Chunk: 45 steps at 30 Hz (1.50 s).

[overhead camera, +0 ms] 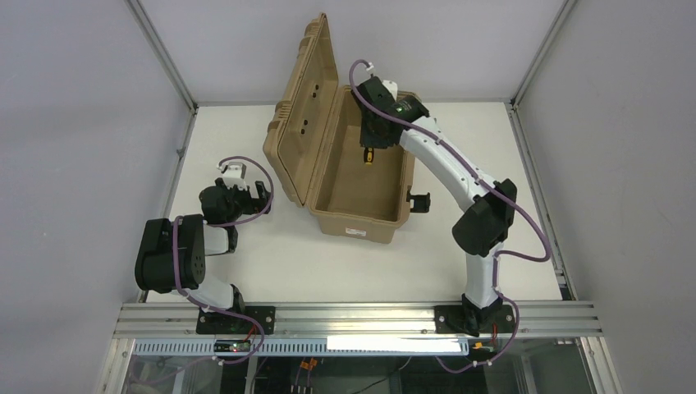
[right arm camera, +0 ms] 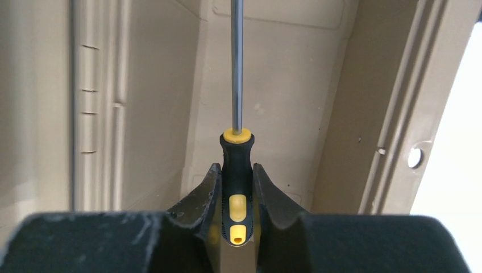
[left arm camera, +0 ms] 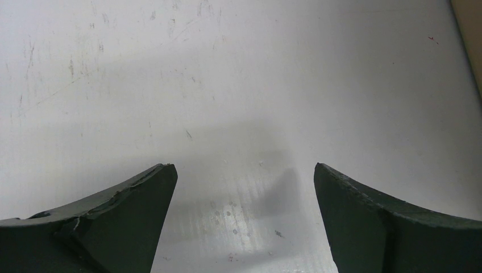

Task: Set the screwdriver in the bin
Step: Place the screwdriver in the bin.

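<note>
The bin (overhead camera: 359,217) is a deep tan hard case standing on the table with its ribbed lid (overhead camera: 304,123) swung open to the left. Over its far end my right gripper (overhead camera: 371,152) is shut on the screwdriver (overhead camera: 369,155). In the right wrist view the fingers (right arm camera: 207,190) clamp the black-and-yellow handle (right arm camera: 236,187), and the thin metal shaft (right arm camera: 237,68) points away toward the bin's tan inner wall (right arm camera: 284,85). My left gripper (left arm camera: 243,170) hangs open over bare white table to the left of the bin, holding nothing.
A black latch (overhead camera: 419,201) sticks out from the bin's right side. The left arm (overhead camera: 176,250) is folded near the table's left edge. White table (overhead camera: 328,271) lies between the bin and the arm bases, with grey walls on each side.
</note>
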Available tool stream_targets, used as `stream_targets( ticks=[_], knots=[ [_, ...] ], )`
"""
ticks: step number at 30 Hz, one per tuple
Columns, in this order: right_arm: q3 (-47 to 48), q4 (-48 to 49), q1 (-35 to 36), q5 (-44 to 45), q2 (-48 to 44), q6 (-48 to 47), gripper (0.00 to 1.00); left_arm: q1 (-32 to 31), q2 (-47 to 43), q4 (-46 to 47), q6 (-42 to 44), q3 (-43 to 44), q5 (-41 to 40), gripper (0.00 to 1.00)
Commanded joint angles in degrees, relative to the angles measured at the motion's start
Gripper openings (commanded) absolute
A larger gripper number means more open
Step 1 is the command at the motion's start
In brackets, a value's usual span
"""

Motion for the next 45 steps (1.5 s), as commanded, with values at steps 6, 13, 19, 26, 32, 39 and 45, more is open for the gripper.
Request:
stream_targets(
  ticks=[6,13,19,26,32,39,45],
  knots=[
    [-15.74,14.02,0.28,0.16,-0.20,2.57,0.00,-0.51,-0.84,1.35,1.10,0.72,0.06,0.99],
    [-20.96,17.10,0.64,-2.28,4.33,3.51,0.00,-0.55,-0.88,1.43,1.09,0.72,0.04,0.99],
    [-24.56,19.81,0.92,-3.43,7.22,4.06,0.02,-0.52,-0.84,1.44,1.09,0.75,0.08,0.99],
    [-26.46,21.36,1.18,-3.97,9.56,4.42,0.03,-0.50,-0.85,1.44,1.09,0.75,0.09,0.99],
    [-26.73,21.39,1.25,-4.41,10.00,4.19,0.30,-0.54,-0.84,1.43,1.10,0.76,0.07,0.99],
    [-26.75,20.79,1.60,-2.86,8.81,3.43,0.82,-0.50,-0.84,1.35,1.10,0.72,0.08,0.99],
    [-25.66,19.96,1.77,-2.56,7.93,3.10,0.99,-0.53,-0.84,1.35,1.09,0.77,0.06,0.99]
  ],
)
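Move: The screwdriver, held by its handle in the right hand with its shaft pointing forward, hangs over the open bin. The middle of the bin floor is some 22 cm below this hand and about 4 cm ahead. From the hand, the bin's near wall is about 9 cm back, its right wall roughly 10 cm to the right and 4 cm ahead, and the raised lid some 15 cm left and 5 cm ahead. For the left hand, the bin floor's middle lies about 31 cm right and 8 cm ahead. The screwdriver, still pinched by its handle, is lowered quickly, about 20 cm, between the walls onto the bin floor, the right hand easing slightly back as the wrist tips some 15 degrees steeper. Down there the right hand stops and stays low while its fingers open almost fully, letting go of the handle. ##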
